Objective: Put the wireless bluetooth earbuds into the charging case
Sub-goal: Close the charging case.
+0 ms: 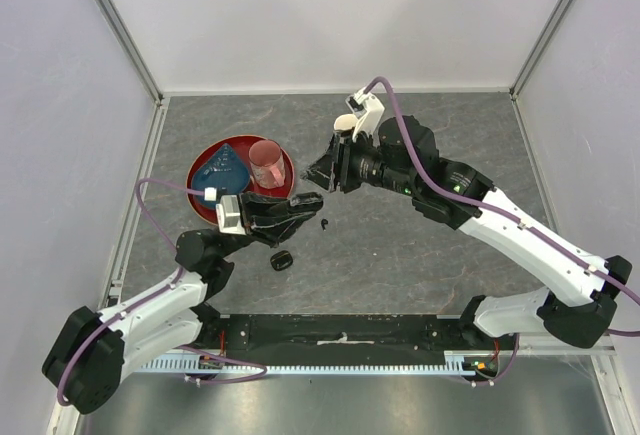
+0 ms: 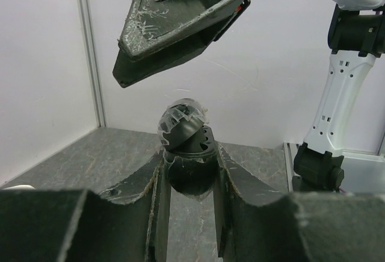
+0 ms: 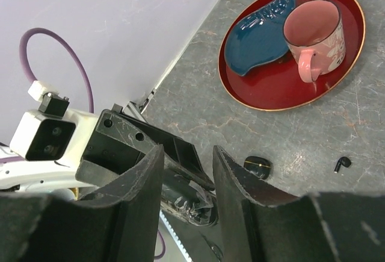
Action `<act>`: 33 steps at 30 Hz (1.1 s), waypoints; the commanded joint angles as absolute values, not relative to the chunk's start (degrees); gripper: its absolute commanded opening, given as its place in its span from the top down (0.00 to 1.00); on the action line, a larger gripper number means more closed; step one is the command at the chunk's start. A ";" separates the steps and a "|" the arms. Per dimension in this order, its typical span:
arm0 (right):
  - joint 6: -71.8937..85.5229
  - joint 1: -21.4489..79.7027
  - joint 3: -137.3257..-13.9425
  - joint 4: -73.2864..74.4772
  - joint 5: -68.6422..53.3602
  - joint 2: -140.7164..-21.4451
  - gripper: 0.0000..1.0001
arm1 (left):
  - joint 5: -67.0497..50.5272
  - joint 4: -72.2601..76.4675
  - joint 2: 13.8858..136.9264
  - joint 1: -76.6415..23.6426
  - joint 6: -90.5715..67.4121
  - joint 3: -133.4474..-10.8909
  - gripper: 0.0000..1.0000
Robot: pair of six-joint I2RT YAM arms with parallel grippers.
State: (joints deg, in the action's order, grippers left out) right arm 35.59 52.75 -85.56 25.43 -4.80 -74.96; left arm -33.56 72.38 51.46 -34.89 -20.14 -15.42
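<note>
My left gripper (image 2: 189, 170) is shut on a small black charging case (image 2: 191, 149), holding it above the table with its lid (image 2: 179, 120) tipped open. The right gripper (image 2: 180, 30) hovers just above the case with its jaws apart and nothing between them. In the right wrist view that gripper (image 3: 187, 151) looks down past its fingers onto the held case (image 3: 204, 206). One tiny black earbud (image 3: 341, 164) lies loose on the table; in the top view the earbud (image 1: 325, 222) sits just right of the left gripper (image 1: 305, 202) and below the right gripper (image 1: 322, 170).
A glossy black oval pod (image 3: 257, 166) lies on the table near the left arm, also seen as the pod (image 1: 282, 260) from above. A red tray (image 3: 264, 93) at the back left carries a blue dish (image 3: 260, 36) and a pink mug (image 3: 313, 33).
</note>
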 commanded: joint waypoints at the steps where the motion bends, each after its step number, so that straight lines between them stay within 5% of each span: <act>1: 34.01 52.91 -84.56 26.98 -6.77 -74.44 0.56 | -33.23 74.44 51.86 -35.07 -21.88 -17.75 0.98; 18: 32.78 53.44 -76.55 31.64 -5.54 -70.58 0.57 | -29.44 77.34 55.37 -35.07 -22.50 -18.02 0.98; 27: 36.12 53.35 -76.56 31.99 13.26 -64.87 0.24 | -31.90 70.42 55.02 -35.07 -21.80 -17.75 0.98; 33: 38.49 52.91 -75.06 31.47 17.14 -62.58 0.17 | -31.55 66.01 52.04 -35.07 -20.13 -16.79 0.98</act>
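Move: The charging case is in the left gripper, between its fingertips and about 1 cm up and right of the hand point, with its lid still ajar. From the right hand it lies about 4 cm back, level left to right, and 5 cm below. On the table some 36 cm under the right hand, a loose earbud lies about 2 cm to the right and level forward, and a black box 9 cm back and 9 cm left. Keep the left gripper's hold on the charging case and let it sink about 2.5 cm. Bring the right gripper down some 5 cm and slightly back, toward the lid, to close it. Then draw the right gripper off about 6 cm to the right, up and a little forward, opening its fingers wide and turning it some 15 degrees clockwise. ##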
